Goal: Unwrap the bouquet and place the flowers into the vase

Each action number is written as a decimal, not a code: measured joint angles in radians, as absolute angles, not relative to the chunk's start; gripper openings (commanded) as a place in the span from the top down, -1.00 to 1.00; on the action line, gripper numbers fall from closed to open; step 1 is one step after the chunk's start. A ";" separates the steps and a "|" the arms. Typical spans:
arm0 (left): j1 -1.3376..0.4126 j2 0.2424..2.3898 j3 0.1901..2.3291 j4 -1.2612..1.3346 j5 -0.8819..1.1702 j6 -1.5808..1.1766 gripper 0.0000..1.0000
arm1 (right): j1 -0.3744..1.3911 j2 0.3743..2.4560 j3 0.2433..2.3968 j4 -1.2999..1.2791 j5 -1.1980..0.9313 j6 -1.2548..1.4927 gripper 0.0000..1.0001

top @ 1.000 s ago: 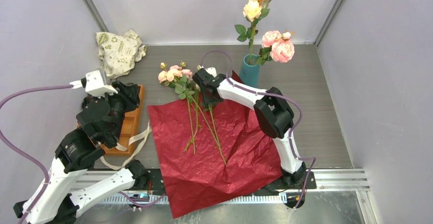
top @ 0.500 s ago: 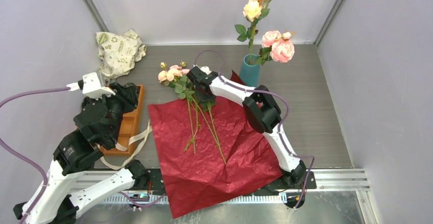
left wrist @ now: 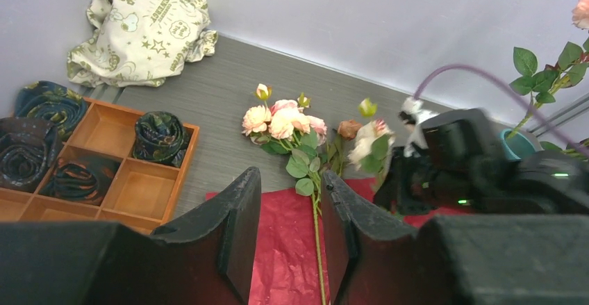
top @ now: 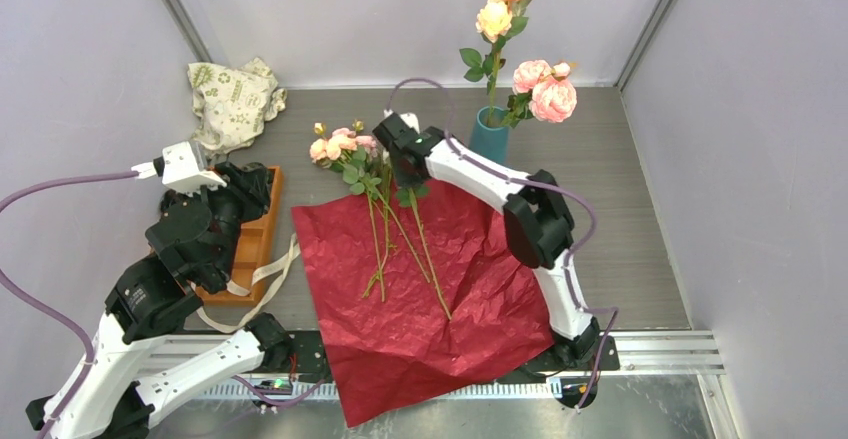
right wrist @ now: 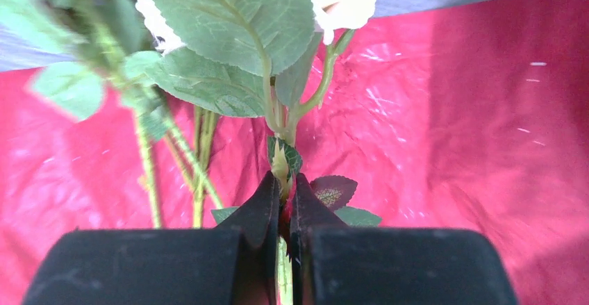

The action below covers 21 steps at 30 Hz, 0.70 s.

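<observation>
The dark red wrapping paper (top: pixel 420 299) lies spread flat on the table. Several flowers (top: pixel 383 229) lie across its far edge, their pink heads (top: pixel 338 144) on the bare table. My right gripper (top: pixel 405 181) is shut on one green stem (right wrist: pixel 283 162) just below its leaves, above the paper (right wrist: pixel 451 110). The teal vase (top: pixel 490 141) stands just right of it and holds a peach rose (top: pixel 494 19) and pink roses (top: pixel 547 94). My left gripper (left wrist: pixel 288 204) hangs open and empty over the orange tray's right side, facing the flowers (left wrist: pixel 281 119).
An orange compartment tray (top: pixel 252 244) with dark rosettes (left wrist: pixel 158 133) sits at the left. A cream ribbon (top: pixel 262 281) trails beside it. A white cloth bag (top: pixel 232 99) lies in the back left corner. Grey walls close in three sides.
My right gripper has shut on a flower stem and shifted slightly right and back. That stem's lower end has swung a little to the right. The left arm has stayed put.
</observation>
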<state>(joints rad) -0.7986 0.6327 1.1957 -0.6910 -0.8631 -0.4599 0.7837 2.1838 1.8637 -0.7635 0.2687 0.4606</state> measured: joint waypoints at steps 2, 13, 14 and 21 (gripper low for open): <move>-0.799 0.633 1.196 -0.691 -0.863 -0.460 0.23 | 0.788 2.111 1.864 -0.775 0.276 0.448 0.98; -0.799 0.644 1.196 -0.691 -0.855 -0.461 0.24 | 0.840 1.621 1.917 -0.763 0.369 0.324 0.98; -0.799 0.646 1.196 -0.690 -0.852 -0.461 0.24 | 0.842 1.585 1.914 -0.744 0.386 0.302 0.98; -0.799 0.661 1.195 -0.688 -0.837 -0.461 0.24 | 0.841 1.375 1.773 -0.406 0.540 0.088 0.99</move>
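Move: The right hand already holds the cream rose's stem low over the red wrapping. The vase stands about 16 cm to its right and 5 cm farther out, the vase's middle some 3 cm higher than the hand. The heads of the remaining roses lie roughly 12 cm to the left and 8 cm ahead, slightly below. From the idle left hand, the vase is about 20 cm ahead, 39 cm right and 28 cm lower. Steeply upward, about 40 cm, the right hand carries the cream rose off the wrapping, first drawing back a few centimetres, then bearing right, some 10 cm over to the vase's side. On the way the wrist tips the fingers up by roughly 55 degrees, from pointing steeply down to nearly level, rolling its left side up a little; the fingers keep their pinch on the stem. ##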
